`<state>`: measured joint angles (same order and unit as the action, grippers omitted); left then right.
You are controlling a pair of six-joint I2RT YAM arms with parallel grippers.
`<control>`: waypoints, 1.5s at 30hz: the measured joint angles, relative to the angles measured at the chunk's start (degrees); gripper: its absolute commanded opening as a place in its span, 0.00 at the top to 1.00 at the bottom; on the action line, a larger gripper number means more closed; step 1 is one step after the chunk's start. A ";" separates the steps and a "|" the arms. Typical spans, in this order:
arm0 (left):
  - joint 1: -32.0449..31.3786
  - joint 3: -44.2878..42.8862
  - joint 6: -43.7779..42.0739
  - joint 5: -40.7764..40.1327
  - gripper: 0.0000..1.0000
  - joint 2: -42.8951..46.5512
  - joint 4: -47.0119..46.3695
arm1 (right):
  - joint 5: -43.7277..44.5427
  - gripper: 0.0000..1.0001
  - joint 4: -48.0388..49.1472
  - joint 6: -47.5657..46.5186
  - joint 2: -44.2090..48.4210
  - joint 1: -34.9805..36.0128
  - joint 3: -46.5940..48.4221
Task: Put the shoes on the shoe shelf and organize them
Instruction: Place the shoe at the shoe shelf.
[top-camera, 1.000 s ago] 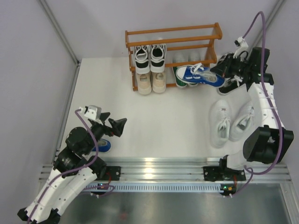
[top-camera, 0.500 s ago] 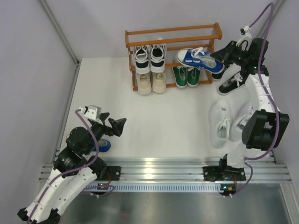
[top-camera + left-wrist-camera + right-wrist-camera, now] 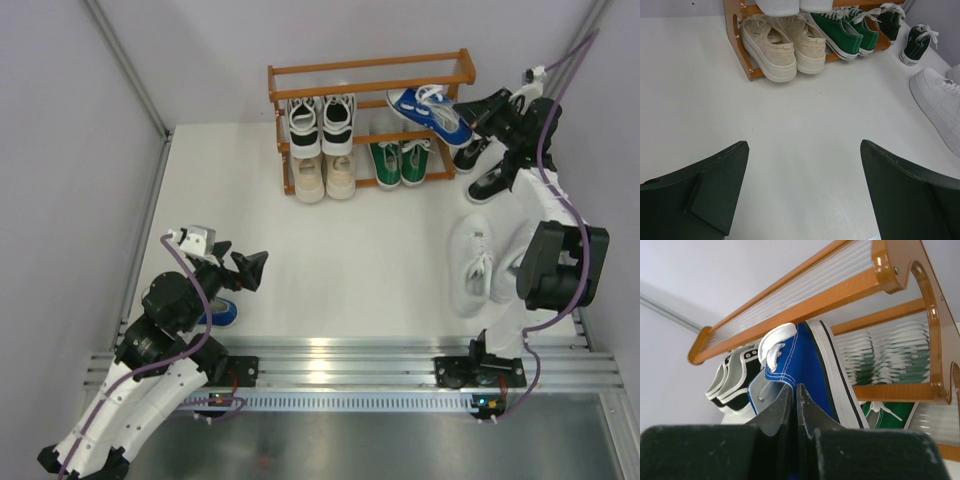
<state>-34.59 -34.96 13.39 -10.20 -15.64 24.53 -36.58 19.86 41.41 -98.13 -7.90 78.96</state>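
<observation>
My right gripper (image 3: 468, 112) (image 3: 796, 386) is shut on the collar of a blue shoe (image 3: 428, 107) (image 3: 812, 357) and holds it in the air at the right half of the shoe shelf (image 3: 370, 75) (image 3: 840, 295), above the green pair (image 3: 400, 160) (image 3: 845, 32). The shelf holds a black pair (image 3: 320, 122) in its middle tier and a beige pair (image 3: 325, 175) (image 3: 785, 42) at the bottom left. My left gripper (image 3: 250, 270) (image 3: 804, 142) hangs open over bare table. Another blue shoe (image 3: 220, 312) lies half hidden under the left arm.
Two black shoes (image 3: 490, 180) (image 3: 915, 45) stand on the table right of the shelf. A white pair (image 3: 475, 262) lies beside the right arm, one shoe partly under it. Grey walls close in the table on three sides.
My right gripper has carried the blue shoe up and back, from in front of the green pair to the upper right of the shelf. The left arm has not moved.
</observation>
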 measured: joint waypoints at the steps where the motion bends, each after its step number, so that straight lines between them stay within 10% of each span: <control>1: 0.00 0.00 0.00 -0.09 0.02 0.00 0.00 | 0.81 1.00 1.75 1.11 -0.07 0.26 -1.36; 45: 0.00 0.90 0.02 -1.20 0.02 -2.64 0.37 | 30.01 1.00 18.51 20.02 -9.44 6.75 -8.76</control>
<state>-34.59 -34.06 13.41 -11.40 -18.28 24.91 -6.57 38.37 61.43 -107.57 -1.15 70.19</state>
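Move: My right hand holds the blue shoe by its heel; the free place at the right end of the shelf's upper tier lies about 7 cm ahead, 5 cm left and 8 cm lower. The shelf's right side panel is some 8 cm ahead and 2 cm right. The nearer green shoe sits 3 cm back, 6 cm left and 20 cm below me. From my left hand, that place is roughly 38 cm ahead and 43 cm right, about level. I lower the blue shoe about 7 cm with my right hand while pushing it some 5 cm forward, toe first, into the right end of the upper tier. As I go, I swing it clockwise about 20 degrees, lining it up with the shelf's depth, and roll its left side up; my fingers keep their pinch on the heel. My empty left hand sinks slightly, still open. ##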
